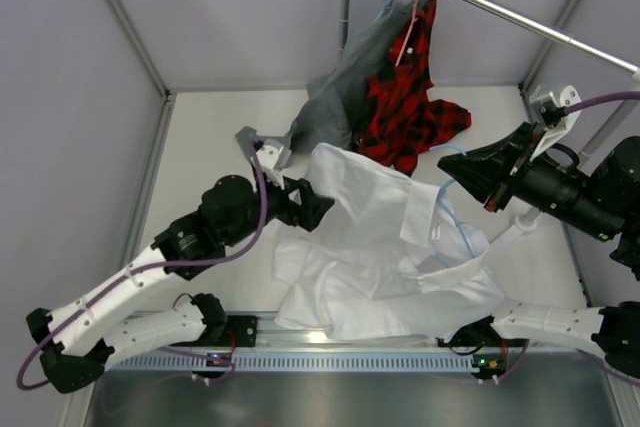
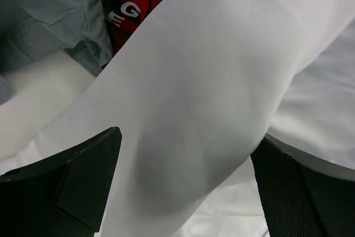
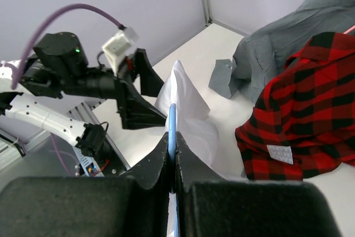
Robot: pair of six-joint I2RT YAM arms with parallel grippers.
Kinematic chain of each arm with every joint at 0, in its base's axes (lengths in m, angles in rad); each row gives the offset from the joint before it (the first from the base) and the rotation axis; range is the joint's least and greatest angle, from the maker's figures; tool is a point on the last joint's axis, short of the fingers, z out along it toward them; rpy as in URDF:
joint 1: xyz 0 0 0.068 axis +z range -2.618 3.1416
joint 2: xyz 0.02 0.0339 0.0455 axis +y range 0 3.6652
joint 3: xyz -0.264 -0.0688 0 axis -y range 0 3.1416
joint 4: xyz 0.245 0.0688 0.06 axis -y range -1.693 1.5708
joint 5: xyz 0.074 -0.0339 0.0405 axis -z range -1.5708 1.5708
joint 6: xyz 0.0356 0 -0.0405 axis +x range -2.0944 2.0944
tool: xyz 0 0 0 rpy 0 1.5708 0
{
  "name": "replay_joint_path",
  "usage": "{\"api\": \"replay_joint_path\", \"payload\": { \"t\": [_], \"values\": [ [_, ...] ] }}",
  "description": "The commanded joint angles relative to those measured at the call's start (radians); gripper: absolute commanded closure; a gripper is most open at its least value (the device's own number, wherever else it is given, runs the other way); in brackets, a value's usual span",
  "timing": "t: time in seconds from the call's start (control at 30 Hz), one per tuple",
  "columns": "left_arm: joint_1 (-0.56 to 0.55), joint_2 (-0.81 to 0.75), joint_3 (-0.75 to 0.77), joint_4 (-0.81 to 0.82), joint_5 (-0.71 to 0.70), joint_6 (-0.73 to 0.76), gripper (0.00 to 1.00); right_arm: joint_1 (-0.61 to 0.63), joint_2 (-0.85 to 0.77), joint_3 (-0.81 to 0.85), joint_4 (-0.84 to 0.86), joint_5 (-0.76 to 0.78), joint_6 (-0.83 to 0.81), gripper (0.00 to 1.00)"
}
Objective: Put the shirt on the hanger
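The white shirt (image 1: 380, 267) lies rumpled on the table's middle, with one part raised into a peak at its upper left. My left gripper (image 1: 312, 205) is at that peak. In the left wrist view its fingers (image 2: 83, 176) stand wide apart with a thick fold of the shirt (image 2: 211, 81) between them. My right gripper (image 1: 470, 175) is shut on the light-blue hanger (image 1: 452, 209) near its hook. The hanger's frame runs under the shirt's collar area. In the right wrist view the hanger (image 3: 172, 123) sticks out of the shut gripper (image 3: 172, 148) toward the shirt's peak (image 3: 186, 95).
A red-and-black plaid shirt (image 1: 405, 112) on a pink hanger (image 1: 408, 32) and a grey garment (image 1: 340, 87) hang from the metal rail (image 1: 500, 7) at the back, trailing onto the table. Enclosure walls stand left, back and right.
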Motion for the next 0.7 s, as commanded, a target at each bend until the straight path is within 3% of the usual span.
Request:
{"api": "replay_joint_path", "payload": {
  "t": [0.0, 0.03, 0.07, 0.1, 0.17, 0.23, 0.33, 0.5, 0.67],
  "values": [
    [-0.002, 0.053, -0.004, 0.167, -0.011, -0.037, 0.01, 0.002, 0.006, 0.047, 0.006, -0.003, -0.008, 1.0],
    [-0.002, 0.079, -0.004, 0.178, -0.026, -0.04, 0.02, 0.003, 0.007, 0.046, 0.004, -0.006, -0.008, 1.0],
    [-0.002, 0.09, -0.007, 0.189, -0.046, -0.043, 0.11, 0.001, 0.007, 0.047, 0.001, -0.002, -0.008, 1.0],
    [0.0, 0.103, -0.007, 0.193, -0.07, -0.048, 0.49, 0.001, 0.007, 0.044, 0.0, 0.003, -0.008, 1.0],
    [0.0, 0.133, 0.012, 0.147, -0.254, -0.095, 1.0, 0.001, -0.002, 0.028, -0.008, 0.032, -0.008, 1.0],
    [0.004, 0.15, 0.038, 0.025, -0.447, -0.199, 1.0, 0.001, -0.029, 0.003, -0.007, 0.053, -0.002, 1.0],
    [0.029, 0.179, 0.057, -0.075, -0.514, -0.275, 1.0, 0.001, -0.083, -0.026, -0.004, 0.113, 0.017, 1.0],
    [0.053, 0.225, 0.081, -0.106, -0.499, -0.33, 1.0, 0.001, -0.103, -0.022, -0.005, 0.133, 0.017, 1.0],
    [0.125, 0.301, 0.12, -0.235, -0.43, -0.443, 1.0, 0.001, -0.095, -0.017, 0.001, 0.156, 0.004, 1.0]
  ]
}}
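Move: The white shirt's free shoulder edge already runs between the open left fingers, its grip spot about 4 cm ahead, 2 cm right and 3 cm below the left hand. The hanger, held by the right hand, has its middle some 18 cm right, 5 cm back and 12 cm higher; the grey shirt lies roughly 28 cm ahead, 3 cm right and 20 cm down. From the right hand, that shoulder edge is about 15 cm left, 10 cm ahead and 22 cm below. The white shirt's shoulder edge is pinched as the left fingers shut on it while easing a little forward, right and down. Keeping hold, the left hand draws it on forward, then also left and slightly lower, about 8 cm forward and 5 cm down in all, swinging some 30 degrees counter-clockwise. The right hand keeps the hanger and shifts roughly 3.5 cm right, away from the left hand, sinking slightly. ##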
